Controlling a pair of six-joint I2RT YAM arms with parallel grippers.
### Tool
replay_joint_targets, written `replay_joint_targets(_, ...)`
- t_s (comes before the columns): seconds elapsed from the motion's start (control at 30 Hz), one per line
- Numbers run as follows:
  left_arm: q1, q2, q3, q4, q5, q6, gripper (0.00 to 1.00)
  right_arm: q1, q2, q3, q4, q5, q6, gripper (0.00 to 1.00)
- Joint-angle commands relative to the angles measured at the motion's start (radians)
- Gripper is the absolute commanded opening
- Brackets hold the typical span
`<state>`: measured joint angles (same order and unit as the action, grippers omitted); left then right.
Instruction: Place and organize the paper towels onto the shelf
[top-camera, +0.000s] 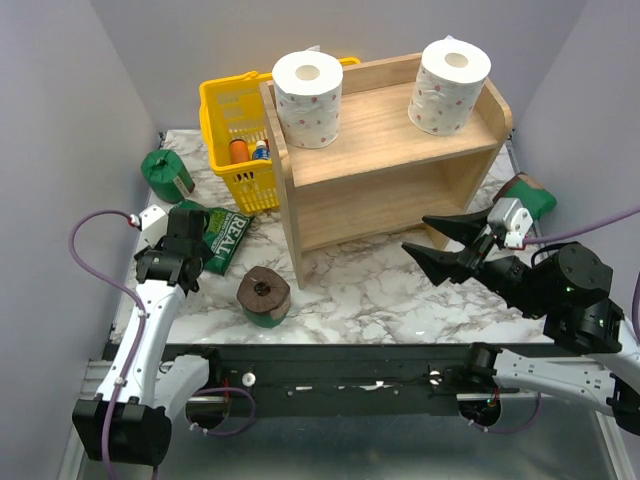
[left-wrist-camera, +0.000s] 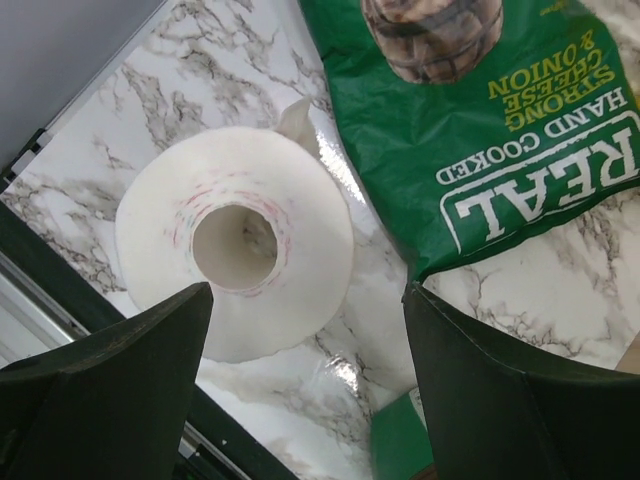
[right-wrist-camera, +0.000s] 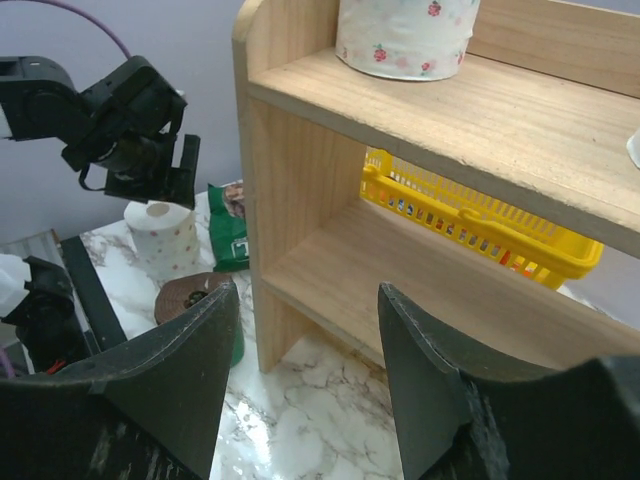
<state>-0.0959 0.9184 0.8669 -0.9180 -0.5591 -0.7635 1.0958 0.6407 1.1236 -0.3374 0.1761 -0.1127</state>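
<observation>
A white dotted paper towel roll stands upright on the marble, its hollow core facing up. My left gripper hangs open just above it, the fingers apart from its sides; the right wrist view shows this roll under that gripper. Two more white rolls stand on the top of the wooden shelf. Green-wrapped rolls lie at the front, back left and right of the shelf. My right gripper is open and empty, facing the lower tier.
A flat green "REAL" bag lies beside the white roll on the table. A yellow basket with small bottles stands behind the shelf's left end. Grey walls close in on both sides.
</observation>
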Motion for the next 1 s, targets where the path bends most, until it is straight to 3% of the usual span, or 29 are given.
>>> replay_joint_targets(0.0, 0.039, 0.025, -0.031, 0.111, 0.065, 0.072, 0.84, 0.007, -0.053, -0.039, 0.031, -0.055, -0.015, 0.66)
replay_joint_targets(0.5, 0.055, 0.143, -0.063, 0.117, -0.005, 0.013, 0.73, 0.007, -0.118, -0.097, 0.032, -0.049, -0.064, 0.68)
replay_joint_targets(0.73, 0.055, 0.113, -0.063, 0.131, -0.012, 0.033, 0.37, 0.007, -0.122, -0.087, 0.024, -0.049, -0.076, 0.68)
replay_joint_targets(0.97, 0.055, 0.08, -0.045, 0.117, 0.013, 0.053, 0.17, 0.007, -0.118, -0.082, 0.021, -0.056, -0.064, 0.69)
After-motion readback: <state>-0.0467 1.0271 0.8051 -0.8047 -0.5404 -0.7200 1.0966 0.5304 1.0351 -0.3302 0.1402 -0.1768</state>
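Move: The standing white paper towel roll has its middle about 2 cm back, 4 cm left and 9 cm below the left hand, so the fingers hover just over its forward-right rim. The green chips bag lies some 11 cm ahead, 1 cm to the right and 14 cm below; the brown-green roll is about 14 cm right, 4 cm back and 11 cm below. From the right hand the towel roll is roughly 47 cm left, 6 cm ahead and 36 cm down. The white towel roll is taken by its wall on the forward-right side: the left hand eases about 1 cm forward and sinks some 3.5 cm, tipping down about 5 degrees, then closes with one finger in the core and the other outside, beginning a pinch on the layers. The empty right hand drifts a couple of centimetres back, right and down. ##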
